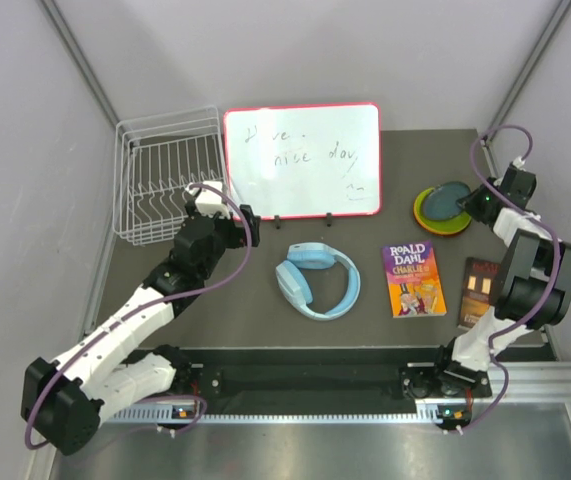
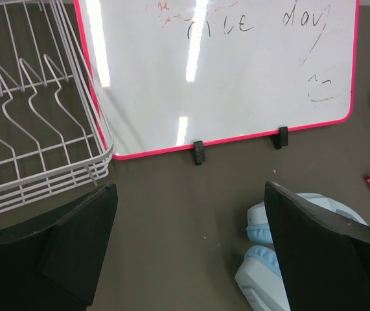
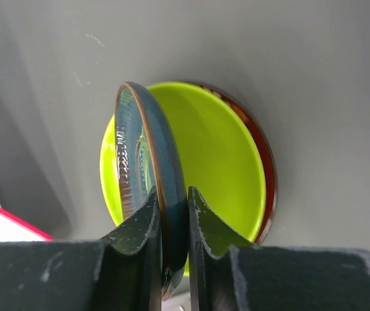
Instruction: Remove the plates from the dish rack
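Observation:
The white wire dish rack (image 1: 165, 175) stands at the back left and holds no plates; it also shows in the left wrist view (image 2: 29, 123). My right gripper (image 1: 487, 196) is shut on the rim of a blue-grey plate (image 3: 149, 168), holding it tilted over a lime-green plate (image 3: 223, 155) that lies on a dark red plate (image 3: 267, 168). In the top view the blue-grey plate (image 1: 443, 200) lies over that stack at the back right. My left gripper (image 2: 191, 227) is open and empty, just right of the rack's front corner.
A red-framed whiteboard (image 1: 302, 160) stands at the back middle beside the rack. Light blue headphones (image 1: 317, 280) lie mid-table, close to my left gripper. A Roald Dahl book (image 1: 412, 278) and a dark book (image 1: 478, 290) lie at the right.

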Robot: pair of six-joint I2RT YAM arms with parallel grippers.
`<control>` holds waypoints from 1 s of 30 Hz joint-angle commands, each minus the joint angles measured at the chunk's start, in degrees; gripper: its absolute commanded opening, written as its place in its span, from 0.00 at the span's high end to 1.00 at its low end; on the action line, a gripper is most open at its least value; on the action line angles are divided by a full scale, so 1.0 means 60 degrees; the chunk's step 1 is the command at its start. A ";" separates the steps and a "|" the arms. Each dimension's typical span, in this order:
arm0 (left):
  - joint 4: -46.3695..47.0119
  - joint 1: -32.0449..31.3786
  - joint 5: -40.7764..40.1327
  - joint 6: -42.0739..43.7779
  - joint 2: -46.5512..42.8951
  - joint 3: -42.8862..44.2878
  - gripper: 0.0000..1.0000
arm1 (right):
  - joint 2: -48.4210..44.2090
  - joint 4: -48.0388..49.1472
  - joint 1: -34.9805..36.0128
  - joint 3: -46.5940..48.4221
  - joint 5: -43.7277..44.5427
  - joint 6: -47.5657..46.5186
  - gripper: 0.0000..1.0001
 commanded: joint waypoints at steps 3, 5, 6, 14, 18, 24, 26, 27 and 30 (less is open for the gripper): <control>0.0367 0.0032 0.0141 -0.0015 0.0164 -0.0106 0.01 | 0.0380 0.0335 -0.0072 0.0490 -0.0147 -0.0110 0.78; 0.0425 0.0018 0.0171 -0.0015 0.0178 -0.0135 0.01 | 0.0409 0.0026 -0.0072 0.0461 0.0088 -0.0183 0.68; 0.0440 0.0032 0.0171 -0.0058 0.0178 -0.0135 0.01 | 0.0424 -0.0017 -0.0072 0.0446 0.0103 -0.0256 0.65; 0.0542 0.0032 0.0244 -0.0176 0.0252 -0.0194 0.01 | -0.0073 -0.0471 -0.0072 0.0109 0.0850 -0.0242 0.33; 0.0440 0.0032 0.0259 -0.0176 0.0281 -0.0150 0.01 | -0.0673 -0.0984 -0.0072 0.0080 0.1478 -0.0534 0.30; 0.0103 0.0018 0.0157 -0.0147 0.0193 0.0011 0.01 | -0.2589 -0.1759 -0.0043 0.0137 0.2959 -0.0842 0.27; -0.0013 0.0017 0.0054 -0.0147 0.0149 0.0055 0.01 | -0.3060 -0.1892 0.0001 0.0153 0.3018 -0.0872 0.27; -0.0058 0.0017 -0.0019 -0.0132 0.0149 0.0113 0.01 | -0.3599 -0.1907 0.0030 0.0081 0.3004 -0.0886 0.27; -0.0117 0.0018 -0.0092 -0.0059 0.0164 0.0172 0.01 | -0.4814 -0.1557 0.0381 -0.0604 0.2025 -0.1018 0.27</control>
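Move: The right gripper still pinches the dark plate by its rim, with the middle of the plate stack (green on top) about 4 cm to its left, 1 cm ahead and some 5 cm below. From the same gripper, the Roald Dahl book lies roughly 12 cm left and 18 cm back, and the brown book about 6 cm right and 21 cm back. From the left gripper, the stack is about 53 cm right, 14 cm ahead and 19 cm below. Open the right gripper from nearly shut to about three quarters, sinking some 2 cm as it lets go of the dark plate's rim over the green plate. Then climb away from the stack, about 11 cm up from that low point while drawing back and a little right, rolling the hand's left side down some 15 degrees. Ease the open, empty left gripper down about 2 cm. ##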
